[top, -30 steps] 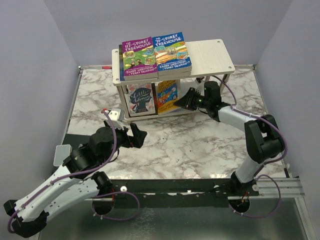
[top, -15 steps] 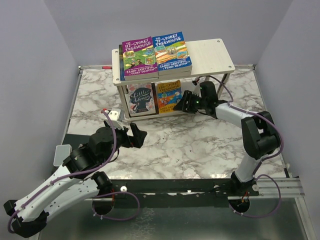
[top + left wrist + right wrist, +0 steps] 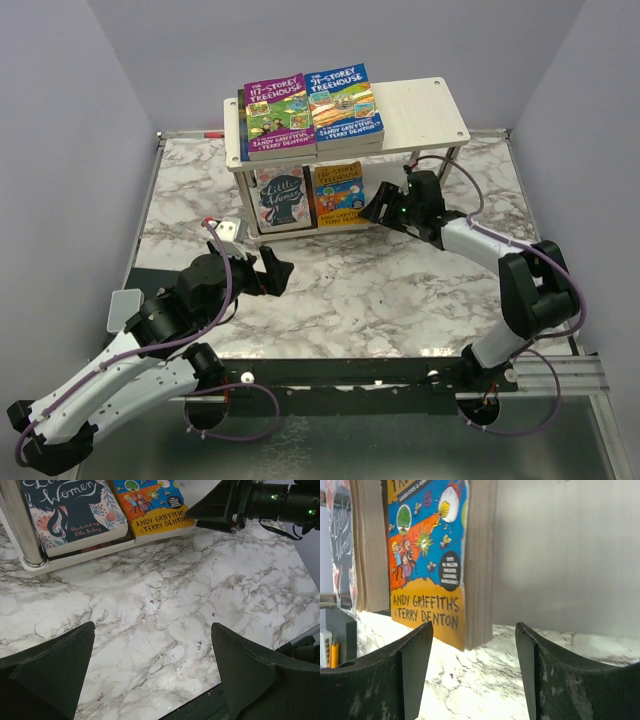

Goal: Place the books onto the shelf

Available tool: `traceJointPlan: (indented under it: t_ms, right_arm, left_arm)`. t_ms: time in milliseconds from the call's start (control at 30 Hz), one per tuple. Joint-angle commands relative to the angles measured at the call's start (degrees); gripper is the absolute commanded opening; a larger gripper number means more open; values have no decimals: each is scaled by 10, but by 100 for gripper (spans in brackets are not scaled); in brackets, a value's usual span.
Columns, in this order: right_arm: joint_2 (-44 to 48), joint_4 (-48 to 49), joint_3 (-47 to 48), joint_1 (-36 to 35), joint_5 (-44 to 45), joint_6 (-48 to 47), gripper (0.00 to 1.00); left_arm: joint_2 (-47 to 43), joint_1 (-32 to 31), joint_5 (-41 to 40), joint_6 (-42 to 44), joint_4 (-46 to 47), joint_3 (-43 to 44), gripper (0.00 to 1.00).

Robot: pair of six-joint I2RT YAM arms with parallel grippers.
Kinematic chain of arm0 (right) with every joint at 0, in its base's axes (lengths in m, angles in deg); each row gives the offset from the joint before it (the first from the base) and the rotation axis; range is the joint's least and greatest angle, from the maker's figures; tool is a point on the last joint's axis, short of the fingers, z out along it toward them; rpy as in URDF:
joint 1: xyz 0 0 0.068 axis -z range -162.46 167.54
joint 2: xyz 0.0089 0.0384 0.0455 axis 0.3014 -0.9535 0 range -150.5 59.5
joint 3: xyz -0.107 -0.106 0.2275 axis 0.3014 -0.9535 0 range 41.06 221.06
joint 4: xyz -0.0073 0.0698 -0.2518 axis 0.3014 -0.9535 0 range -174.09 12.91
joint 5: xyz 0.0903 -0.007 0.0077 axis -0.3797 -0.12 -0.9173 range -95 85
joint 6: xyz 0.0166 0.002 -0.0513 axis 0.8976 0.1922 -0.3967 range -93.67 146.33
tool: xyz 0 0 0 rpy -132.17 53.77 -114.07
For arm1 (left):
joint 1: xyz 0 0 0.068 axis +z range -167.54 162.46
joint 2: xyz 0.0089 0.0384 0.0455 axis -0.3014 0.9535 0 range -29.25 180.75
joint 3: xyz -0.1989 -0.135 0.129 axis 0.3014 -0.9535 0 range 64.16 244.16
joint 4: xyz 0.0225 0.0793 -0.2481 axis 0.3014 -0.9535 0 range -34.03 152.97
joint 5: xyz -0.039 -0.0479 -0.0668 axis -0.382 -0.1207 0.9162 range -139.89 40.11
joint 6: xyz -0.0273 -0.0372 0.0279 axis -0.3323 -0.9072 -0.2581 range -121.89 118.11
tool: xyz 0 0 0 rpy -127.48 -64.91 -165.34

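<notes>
The white shelf (image 3: 425,110) stands at the back of the table. A purple book (image 3: 278,115) and a blue book (image 3: 343,100) lie on its top tier. On the lower tier lie a dark floral book (image 3: 282,198) and an orange book (image 3: 338,192). My right gripper (image 3: 378,203) is open just right of the orange book (image 3: 427,555), with its fingers (image 3: 410,675) short of the book's corner and touching nothing. Open and empty, my left gripper (image 3: 275,270) hovers over the bare marble in front of the shelf. In the left wrist view the left gripper (image 3: 152,650) faces the floral book (image 3: 70,505) and the orange book (image 3: 150,502).
The marble tabletop (image 3: 400,290) stretches between the arms and the shelf. A round shelf leg (image 3: 22,525) stands at the front left. The right third of each tier is bare. A black frame rail (image 3: 350,375) runs along the near edge.
My right gripper has opened, let go of the orange book and drawn back to the right. The book now lies on the lower tier beside the floral one. The left arm has not moved.
</notes>
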Motion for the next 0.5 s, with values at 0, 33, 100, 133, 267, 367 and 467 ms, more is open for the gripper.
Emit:
traceJointPlan:
  t_ms: [0, 33, 100, 133, 267, 367, 467]
  right_arm:
    - [53, 52, -47, 4, 100, 46, 70]
    - [62, 64, -56, 4, 111, 53, 70]
    - [81, 94, -75, 1, 127, 70, 67]
    - [90, 115, -87, 0, 133, 79, 64]
    - [106, 185, -118, -6, 164, 104, 43]
    - [90, 209, -117, -10, 182, 117, 22]
    - [62, 228, -110, -18, 203, 129, 1]
  left_arm:
    - [-5, 3, 9, 9, 9, -6, 99]
    - [-6, 2, 10, 8, 9, -6, 99]
    - [-5, 3, 10, 9, 9, -6, 99]
    - [-6, 3, 10, 9, 9, -6, 99]
    - [-6, 4, 10, 9, 9, -6, 99]
    - [-7, 4, 10, 9, 10, -6, 99]
    - [-10, 5, 10, 9, 10, -6, 99]
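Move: The 130-Storey Treehouse book lies flat on the lower shelf, its middle some 8 cm ahead of the right gripper, 7 cm to its left and 3 cm below, with its near right corner by the fingertips. Little Women lies about 7 cm ahead and 22 cm left, 2 cm below; bare shelf board is 7 cm ahead, 7 cm right and 4 cm below. From the left gripper, the 130-Storey book is roughly 28 cm ahead, 13 cm right and 15 cm below. Draw the right gripper clear of the 130-Storey book's near right corner, first sideways to the right by about 2.5 cm, then up some 4 cm with a slight push forward late on. Turn the hand about 15 degrees clockwise and lift its fingertips' aim a little as it goes, and bring the wide-open fingers together on nothing until nearly shut. ##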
